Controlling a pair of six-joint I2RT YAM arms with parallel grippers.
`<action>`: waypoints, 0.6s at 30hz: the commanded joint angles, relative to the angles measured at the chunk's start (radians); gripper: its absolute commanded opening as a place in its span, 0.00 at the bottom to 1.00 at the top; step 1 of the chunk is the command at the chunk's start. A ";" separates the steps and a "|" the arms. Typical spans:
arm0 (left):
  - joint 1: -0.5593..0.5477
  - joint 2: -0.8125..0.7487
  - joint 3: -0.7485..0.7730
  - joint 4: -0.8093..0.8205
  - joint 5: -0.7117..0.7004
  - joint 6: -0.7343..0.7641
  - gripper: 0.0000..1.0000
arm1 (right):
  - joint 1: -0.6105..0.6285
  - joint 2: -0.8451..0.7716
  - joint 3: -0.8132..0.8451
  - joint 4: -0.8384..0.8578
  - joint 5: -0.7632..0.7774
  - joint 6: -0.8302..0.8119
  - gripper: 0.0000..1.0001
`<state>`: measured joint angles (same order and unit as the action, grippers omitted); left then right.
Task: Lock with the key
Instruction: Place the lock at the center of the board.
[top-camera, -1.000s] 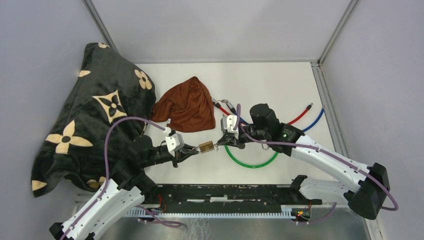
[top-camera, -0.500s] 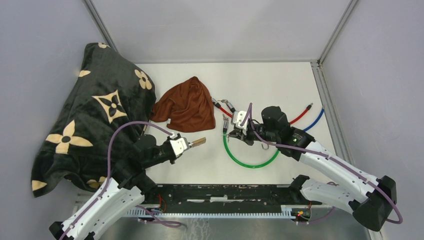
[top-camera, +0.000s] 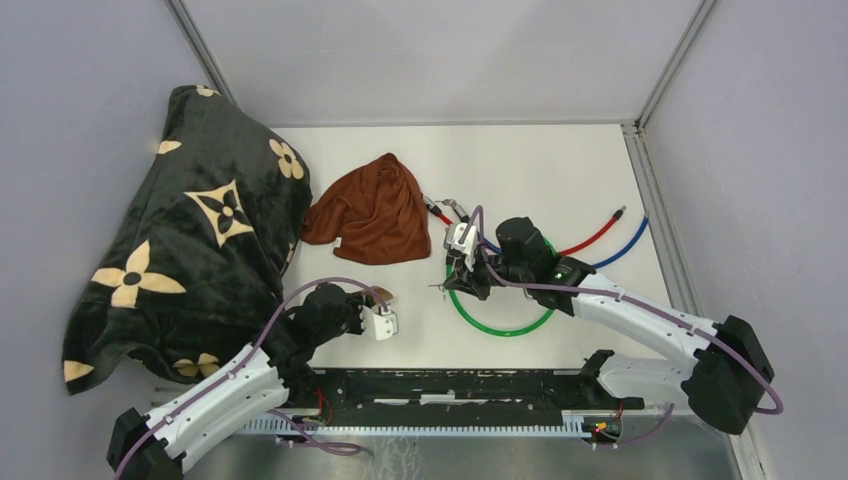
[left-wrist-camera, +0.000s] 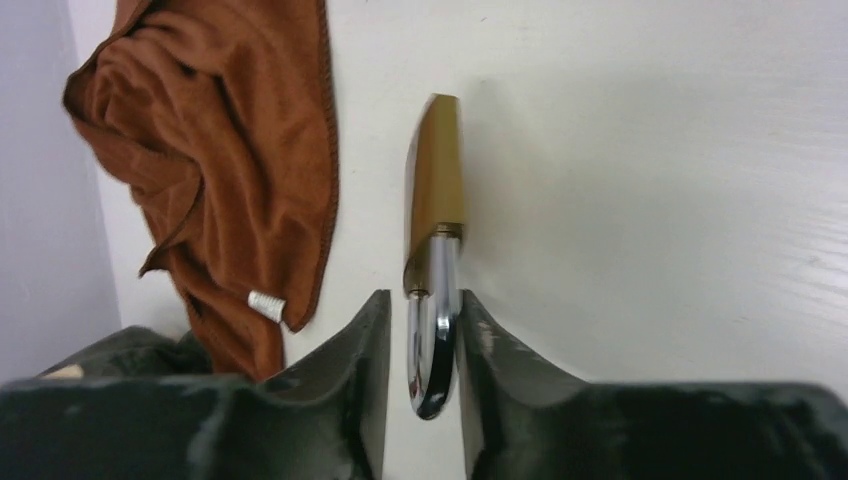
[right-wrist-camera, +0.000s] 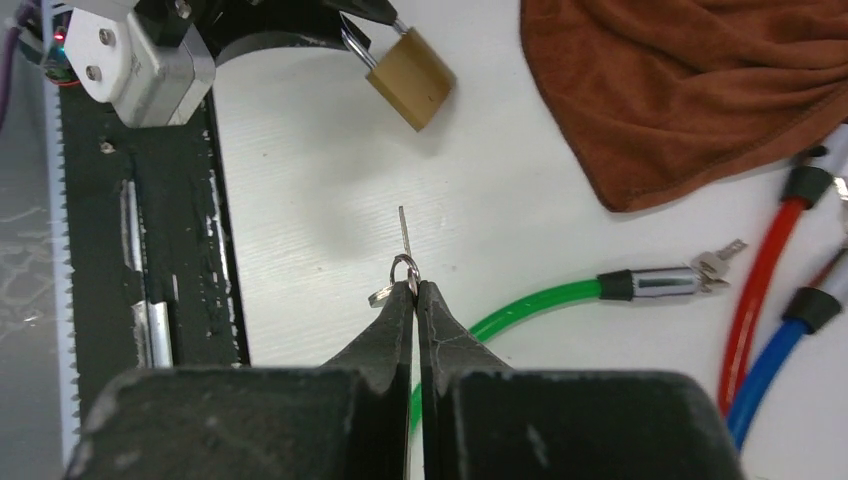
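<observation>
The brass padlock (top-camera: 388, 296) (left-wrist-camera: 435, 190) lies low over the table, left of centre. Its steel shackle (left-wrist-camera: 432, 345) sits between the fingers of my left gripper (top-camera: 376, 303) (left-wrist-camera: 420, 310). The jaws stand slightly apart, with a thin gap between the left finger and the shackle. My right gripper (top-camera: 452, 286) (right-wrist-camera: 415, 290) is shut on the ring of a small key (right-wrist-camera: 403, 232). The key's shaft points toward the padlock (right-wrist-camera: 412, 78) and stays well short of it. The key hangs over the bare table beside the green cable loop (top-camera: 500, 328).
A brown cloth (top-camera: 375, 215) lies behind the padlock. A black patterned blanket (top-camera: 190, 240) fills the left side. Red (top-camera: 595, 235) and blue (top-camera: 625, 245) cables lie at the right, and another key (right-wrist-camera: 722, 258) hangs at the green cable's end. A black rail (top-camera: 450, 385) runs along the near edge.
Padlock and key were together a second ago and are now apart. My left arm drew back toward the near left with the padlock and its jaws loosened. My right gripper kept the key.
</observation>
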<state>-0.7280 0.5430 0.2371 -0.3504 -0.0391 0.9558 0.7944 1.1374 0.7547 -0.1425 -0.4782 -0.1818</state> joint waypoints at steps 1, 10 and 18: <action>-0.008 -0.016 0.070 -0.095 0.141 0.089 0.46 | 0.056 0.079 -0.004 0.117 -0.045 0.122 0.00; 0.023 -0.065 0.226 -0.303 0.435 -0.087 0.73 | 0.154 0.380 0.068 0.216 -0.139 0.294 0.00; 0.169 -0.179 0.247 0.091 0.427 -0.784 0.74 | 0.160 0.611 0.184 0.178 -0.093 0.373 0.08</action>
<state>-0.6247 0.4175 0.4622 -0.5095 0.3794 0.6182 0.9493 1.6844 0.8345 0.0448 -0.6117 0.1459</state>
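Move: The lock hangs by its shackle at the left fingertips, its middle about 2 cm ahead, 4 cm right and 3 cm below. The brown towel's middle is some 18 cm ahead of that hand, 2 cm right and 5 cm down. From the right hand, which still pinches the key, the lock is about 15 cm left, 2 cm ahead and 13 cm down; the green cable's middle is some 10 cm right, 2 cm ahead and 15 cm down. Left opens, frees the lock, backs and rises 9 cm; right lowers the key 12 cm, leftward and back. ##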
